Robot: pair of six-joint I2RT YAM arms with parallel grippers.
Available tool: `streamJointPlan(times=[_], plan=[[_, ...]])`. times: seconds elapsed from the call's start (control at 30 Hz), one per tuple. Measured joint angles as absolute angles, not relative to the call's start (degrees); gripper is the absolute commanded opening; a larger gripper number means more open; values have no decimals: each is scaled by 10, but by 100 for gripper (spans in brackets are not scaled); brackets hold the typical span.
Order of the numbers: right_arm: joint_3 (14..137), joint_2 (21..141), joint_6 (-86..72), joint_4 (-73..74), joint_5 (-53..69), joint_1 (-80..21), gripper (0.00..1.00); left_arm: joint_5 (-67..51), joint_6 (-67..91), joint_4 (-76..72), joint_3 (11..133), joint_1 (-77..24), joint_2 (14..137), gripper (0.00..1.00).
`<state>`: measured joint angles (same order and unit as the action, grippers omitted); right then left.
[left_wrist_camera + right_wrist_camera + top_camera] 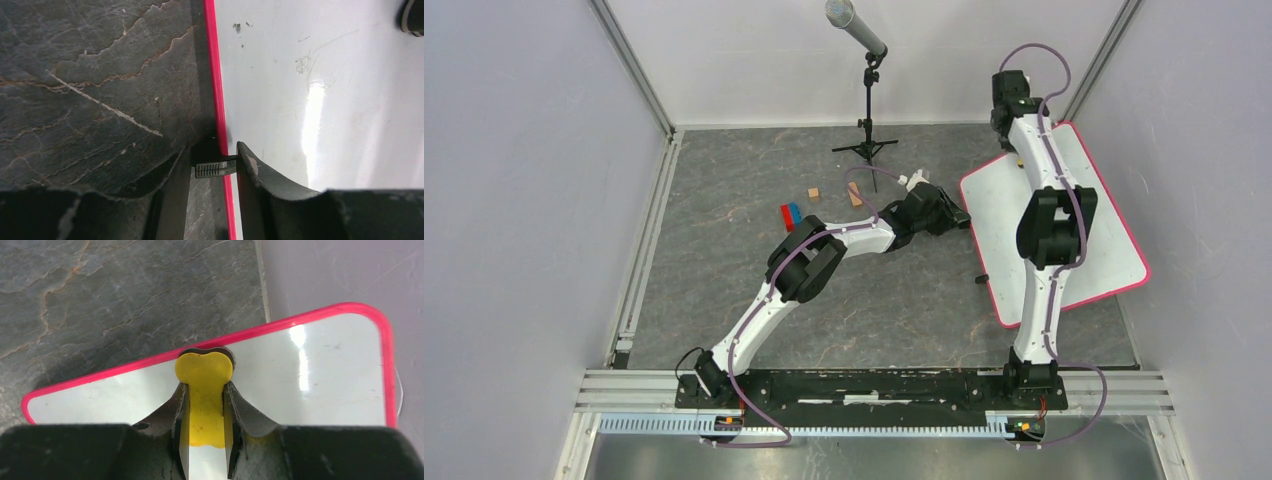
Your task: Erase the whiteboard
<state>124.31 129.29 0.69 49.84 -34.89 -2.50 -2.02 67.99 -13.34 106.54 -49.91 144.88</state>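
Note:
The whiteboard lies flat at the right of the floor, white with a red-pink rim. My right gripper is over its far end, shut on a yellow eraser that it holds above the board close to the far rim. My left gripper is at the board's left edge. In the left wrist view its jaws straddle the rim and close on a small black clip. Faint smudges show on the white surface.
A microphone stand stands at the back middle. Small wooden, blue and red blocks lie left of the left gripper. The right wall runs close along the board. Another black clip sits on the board's left edge.

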Motion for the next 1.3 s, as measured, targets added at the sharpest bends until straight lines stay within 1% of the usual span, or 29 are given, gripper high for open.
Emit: streamJointPlan(times=[0.1,0.17,0.3,0.37,0.43,0.53,0.63,0.67,0.73,0.87,1.1,1.3], plan=[[1244,1281,4,496,-336,-6,19,-20,680,-134,1065,-499,1449,44],[1199,1243,3,467,-331,7,20,-20,680,-134,1065,-499,1449,44],[1016,1103,0,406,-330,20,21,-20,680,-133,1065,-499,1449,45],[914,1025,-4,377,-327,22,21,-20,680,-133,1065,-499,1449,47],[829,960,-8,350,-317,24,21,-20,680,-131,1066,-499,1449,50],[711,870,-12,309,-298,23,21,-20,680,-125,1067,-499,1449,58],[620,783,-14,285,-271,23,21,-22,679,-126,1070,-499,1449,65],[592,753,-14,275,-257,23,21,-25,679,-128,1070,-499,1449,70],[541,689,-16,259,-220,22,21,-27,675,-135,1068,-499,1448,77],[489,614,-21,244,-169,13,21,-31,652,-150,1022,-502,1414,88],[430,587,-31,240,-100,-53,21,-19,595,-123,884,-508,1302,90],[397,584,-37,236,-51,-113,21,28,574,-115,705,-505,1138,90]])
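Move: The eraser, already in the right hand, is bound for the open table left of the whiteboard, roughly 30 cm back, 25 cm left and 15 cm below this hand. From it the whiteboard's middle lies about 17 cm back, 7 cm right and 5 cm below; the near clip, 30 cm back, 9 cm left and 12 cm below. The left hand has the far clip between its fingers; that table spot lies 14 cm back, 12 cm left and 4 cm below it. The eraser, still pinched in the right hand, comes off the whiteboard's far edge, rises some 3 cm and travels back over the board about 22 cm, then swings left and sinks past its left edge, the wrist turning counter-clockwise and its left side rising, each about 25 degrees. The left hand opens wide, lets go of the far clip and withdraws roughly 10 cm left, somewhat less back, rising slightly. ##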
